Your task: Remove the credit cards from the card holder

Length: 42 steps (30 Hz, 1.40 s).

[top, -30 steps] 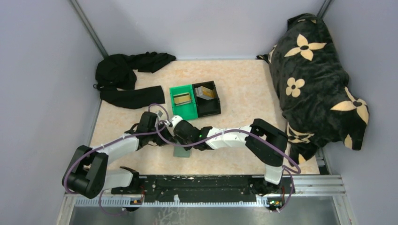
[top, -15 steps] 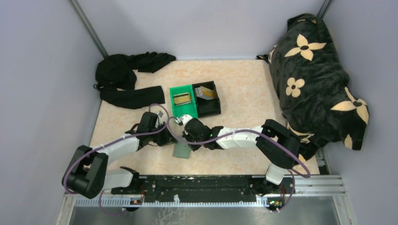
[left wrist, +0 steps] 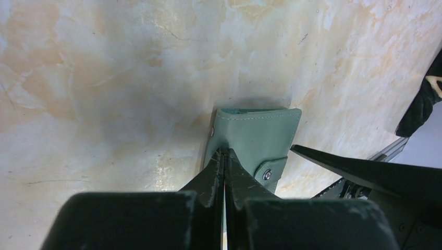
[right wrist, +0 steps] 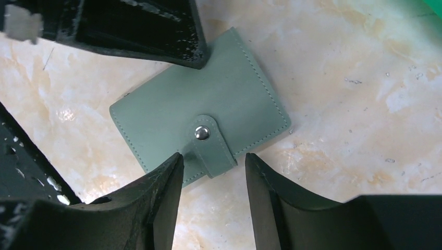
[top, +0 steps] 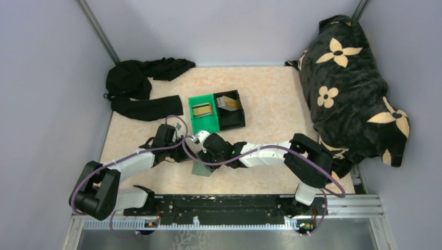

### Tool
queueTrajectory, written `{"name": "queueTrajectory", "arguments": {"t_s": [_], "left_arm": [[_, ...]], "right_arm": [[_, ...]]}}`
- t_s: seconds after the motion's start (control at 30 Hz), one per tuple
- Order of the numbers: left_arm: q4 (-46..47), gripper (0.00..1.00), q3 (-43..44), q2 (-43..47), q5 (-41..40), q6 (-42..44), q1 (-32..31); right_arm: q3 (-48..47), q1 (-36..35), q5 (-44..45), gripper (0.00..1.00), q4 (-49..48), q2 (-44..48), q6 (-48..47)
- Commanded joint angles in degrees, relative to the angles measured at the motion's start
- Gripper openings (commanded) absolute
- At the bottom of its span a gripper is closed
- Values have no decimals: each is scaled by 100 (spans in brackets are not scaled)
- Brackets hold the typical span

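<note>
The card holder [top: 200, 170] [right wrist: 208, 104] [left wrist: 255, 135] lies closed and flat on the table, a grey-green wallet with its snap tab [right wrist: 211, 148] fastened. My left gripper [top: 185, 152] [left wrist: 224, 152] is shut, and its tips press down on the wallet near one edge. My right gripper [top: 202, 158] [right wrist: 213, 156] hangs open just above the tab, which lies between its fingertips without touching them. One tan-gold credit card [top: 202, 110] lies in the green bin. Another credit card [top: 228, 101] leans in the black bin.
The green bin [top: 194, 124] and the black bin [top: 233, 123] stand side by side behind the arms. Black clothes [top: 140, 86] lie at the back left. A black blanket with pale flowers [top: 349, 83] fills the right side.
My right gripper has gone from shut to open and has shifted slightly right over the wallet's tab. The left gripper has stayed pressed on the wallet.
</note>
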State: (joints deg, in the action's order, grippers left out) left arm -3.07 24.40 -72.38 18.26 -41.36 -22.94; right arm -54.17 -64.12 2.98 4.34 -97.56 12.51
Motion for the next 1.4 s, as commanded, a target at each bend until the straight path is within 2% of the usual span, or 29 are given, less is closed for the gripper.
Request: {"name": "queueTrajectory", "arguments": {"t_s": [0.0,0.17,0.33,0.4,0.53,0.77,1.03,1.37], "left_arm": [[39,0,-83,-151,-206,1,-7],[126,0,-153,-204,-129,-60,-6],[107,0,-201,-133,-138,-55,-4],[105,0,-205,-119,-148,-54,-8],[168,0,-212,-192,-125,-54,-8],[215,0,-207,-276,-119,-50,-8],[278,0,-185,-265,-159,-104,-3],[368,0,-43,-509,-114,-83,-7]], "right_arm": [[-258,-91,28,48,-328,-54,-584],[-415,-140,-73,47,-436,-411,-813],[-594,-291,-164,42,-172,-777,-959],[-588,-367,-147,35,-54,-847,-1025],[-348,-375,-232,1,-137,-833,-1001],[-132,-344,-246,0,-313,-729,-747],[780,128,-720,0,-1698,175,303],[1916,526,-814,0,-3263,1062,1177]]}}
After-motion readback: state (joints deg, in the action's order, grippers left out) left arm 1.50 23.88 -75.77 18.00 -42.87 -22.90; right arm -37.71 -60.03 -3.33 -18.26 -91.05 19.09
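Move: The card holder's snap strap lies almost between the right hand's open fingers, about 1 cm ahead, 1 cm left and 2 cm below; the holder's middle is some 3 cm left, 1 cm ahead and 2 cm below. The green tray stands about 20 cm ahead and 2 cm left, the black tray 22 cm ahead and 8 cm right. From the left hand's shut fingers, the holder's middle is roughly 2 cm back, 2 cm right and 1 cm below. The card holder's strap gets pinched: the right hand eases about 2 cm left and slightly down over it, turning a little counter-clockwise, and closes its fingers on the strap end. Gripping it, the hand pulls back right about 3 cm, rises 1 cm and rolls some 20 degrees, left side up. The left's shut fingertips, at first resting on the holder's far left edge, stay nearly in place and end about 1 cm lower, clear of it. ##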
